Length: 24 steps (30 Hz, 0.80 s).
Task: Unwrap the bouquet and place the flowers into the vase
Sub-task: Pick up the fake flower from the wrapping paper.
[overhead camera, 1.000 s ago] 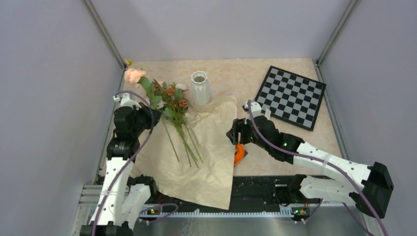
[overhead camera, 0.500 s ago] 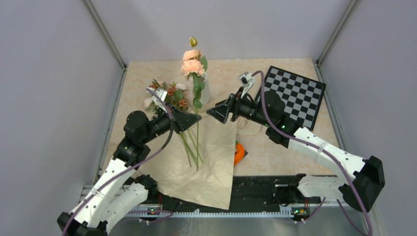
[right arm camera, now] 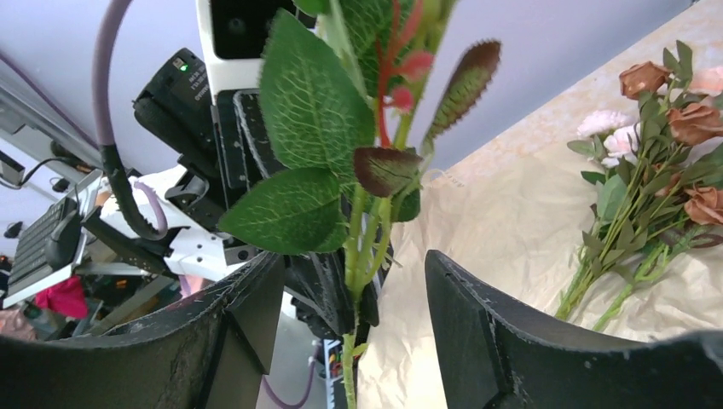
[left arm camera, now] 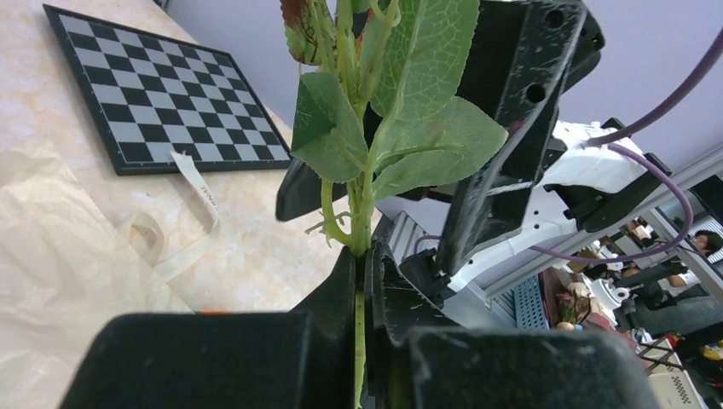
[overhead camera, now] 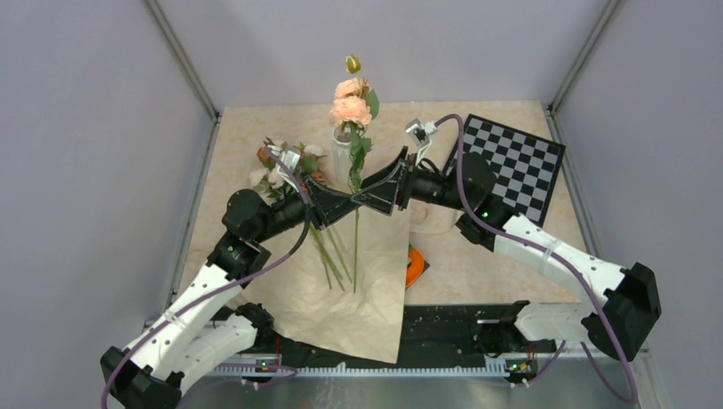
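My left gripper (overhead camera: 343, 206) (left arm camera: 365, 256) is shut on the green stem (left arm camera: 359, 217) of one peach flower (overhead camera: 349, 109), held upright above the opened kraft paper of the bouquet (overhead camera: 362, 285). My right gripper (overhead camera: 372, 193) (right arm camera: 351, 260) is open, one finger on each side of that stem (right arm camera: 348, 358), just above the left fingers and not touching it. The other flowers (overhead camera: 294, 168) (right arm camera: 656, 128) lie on the paper's far left part. The white ribbed vase (overhead camera: 340, 156) stands right behind the held flower, partly hidden by its leaves.
A checkerboard (overhead camera: 505, 167) (left arm camera: 162, 94) lies at the far right. An orange ring (overhead camera: 414, 266) sits at the paper's right edge, and a loose cream ribbon (overhead camera: 430, 223) (left arm camera: 183, 230) lies beside it. Grey walls close in on three sides.
The left gripper has carried the peach flower from the far left to the middle and stood it upright. The right gripper rose from the paper and came round the stem.
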Motion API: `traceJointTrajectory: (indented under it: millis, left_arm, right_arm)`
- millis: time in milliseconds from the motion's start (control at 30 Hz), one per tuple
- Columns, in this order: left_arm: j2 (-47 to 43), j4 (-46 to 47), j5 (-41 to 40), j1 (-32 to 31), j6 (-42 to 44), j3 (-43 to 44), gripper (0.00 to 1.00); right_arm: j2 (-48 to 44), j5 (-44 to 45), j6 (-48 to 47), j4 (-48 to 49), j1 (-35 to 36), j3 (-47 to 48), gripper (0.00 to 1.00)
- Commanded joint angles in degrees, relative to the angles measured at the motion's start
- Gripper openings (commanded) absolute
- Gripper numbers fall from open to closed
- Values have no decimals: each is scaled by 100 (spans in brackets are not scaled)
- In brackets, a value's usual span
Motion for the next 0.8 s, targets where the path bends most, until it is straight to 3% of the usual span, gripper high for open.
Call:
traceJointTrajectory:
  millis: [0,200,600,767]
  left_arm:
    - [-36,598,80,-46,-80,109,0]
    - [87,659,313,-72,-173,92,0]
    - [80,684,393,-90,-167,80,0]
    - [81,682,435,-91,-143,73,0]
  right_arm:
    - [67,-275,74,308,-29,270,62]
    - [225,-346,284,450,-31,357,53]
    - [175,-74,433,580,-43,383,46]
    - [187,-38,546,679,-52,353,31]
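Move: The right hand, open, goes for the peach flower's stem just above the left fingers' pinch; the stem stands about 1 cm to its left, level in height and reach. From the right hand the vase stands some 23 cm ahead, 4 cm left and 19 cm lower, and the remaining flowers on the paper lie about 13 cm ahead, 13 cm left and 29 cm down. From the left hand, that bit of stem is roughly 2 cm ahead, straight in line sideways, and 2 cm up. The right hand's fingers, still on either side of the stem, narrow from well open to a little over a third open while the hand edges about 1 cm left towards the stem, dips about 1 cm and comes back up to just above its starting height, its wrist turning only some 5 degrees. The left hand keeps its pinch on the stem just below them and holds the flower up almost still, easing barely half a centimetre back and to the right. ##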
